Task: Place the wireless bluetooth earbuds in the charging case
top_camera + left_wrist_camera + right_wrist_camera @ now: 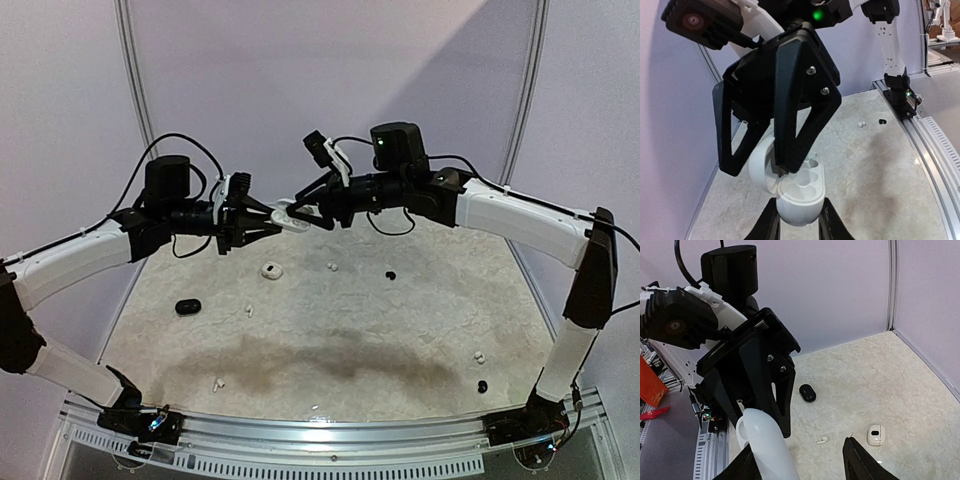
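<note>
Both arms are raised and meet above the table's far middle. My left gripper (272,222) (799,226) is shut on the body of an open white charging case (797,202) (290,218), whose sockets show no buds. The case's open lid (759,161) (765,440) sits between the fingers of my right gripper (303,212) (802,465), resting against one; the jaws stand wide apart. Loose earbuds lie on the table: white ones (249,311) (216,382) (332,267) (479,357) (822,440) and black ones (390,274) (482,386).
A second white case (272,270) (875,435) and a black case (187,306) (807,393) lie on the marbled table (350,330) below the grippers. A metal rail (330,430) runs along the near edge; purple walls close the back and sides.
</note>
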Tool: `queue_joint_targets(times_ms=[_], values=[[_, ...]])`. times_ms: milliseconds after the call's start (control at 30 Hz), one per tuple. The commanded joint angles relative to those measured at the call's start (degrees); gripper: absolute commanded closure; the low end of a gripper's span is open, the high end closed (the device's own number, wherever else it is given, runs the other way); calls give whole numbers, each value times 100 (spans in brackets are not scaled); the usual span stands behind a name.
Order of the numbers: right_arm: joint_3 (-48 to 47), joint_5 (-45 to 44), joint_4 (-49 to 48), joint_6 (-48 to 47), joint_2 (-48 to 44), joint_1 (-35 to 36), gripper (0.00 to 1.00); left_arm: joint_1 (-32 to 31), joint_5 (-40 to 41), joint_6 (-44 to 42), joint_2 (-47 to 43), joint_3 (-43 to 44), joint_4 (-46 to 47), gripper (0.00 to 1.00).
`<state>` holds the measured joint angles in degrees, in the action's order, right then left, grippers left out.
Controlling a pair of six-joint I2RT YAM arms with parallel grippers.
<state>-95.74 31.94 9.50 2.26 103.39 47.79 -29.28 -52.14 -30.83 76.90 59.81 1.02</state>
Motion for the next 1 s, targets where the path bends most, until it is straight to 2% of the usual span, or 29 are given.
queue_joint_targets(times_ms=[0, 100, 367, 667, 767, 833, 967], values=[[-434, -1, 152, 244, 298, -191, 40, 31, -518, 1586, 184, -309, 886, 100], [-577, 92, 252, 293, 443, -228, 34, 51, -583, 1776, 263, -313, 933, 100], [-813, 192, 256, 671, 668, -388, 29, 174, -589, 2543, 496, -317, 1247, 100], [-970, 232, 340, 859, 798, -571, 25, 244, -563, 2670, 578, -277, 1288, 100], [-981, 531, 151, 846, 781, -568, 21, 279, -476, 2827, 632, -264, 1333, 100], [-1004, 673, 46, 838, 785, -569, 13, 278, -358, 2910, 677, -224, 1287, 100], [-1045, 773, -162, 869, 764, -593, 10, 282, -218, 2884, 695, -152, 1112, 100]])
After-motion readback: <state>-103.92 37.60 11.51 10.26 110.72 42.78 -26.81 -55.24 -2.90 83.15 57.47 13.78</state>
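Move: Just beyond the left fingertips, the white charging case that the left hand still grips reaches about 3 cm to its right. From the right hand that case lies some 2 cm to the left, 2 cm back and 2 cm below, its lid already ajar with the rear finger inside. Far below, roughly 32 cm under the right hand, are a round white case about 24 cm ahead and 10 cm left, and a loose white earbud some 6 cm ahead and 14 cm left. Sweeping forward about 4.5 cm and a little down, the right hand spreads its half-open fingers nearly fully, its rear finger starting between lid and body and ending up near the lid's top edge. The left hand keeps its grip and carries the case some 3 cm forward and slightly down, rolling about 25 degrees so its forward side dips. ##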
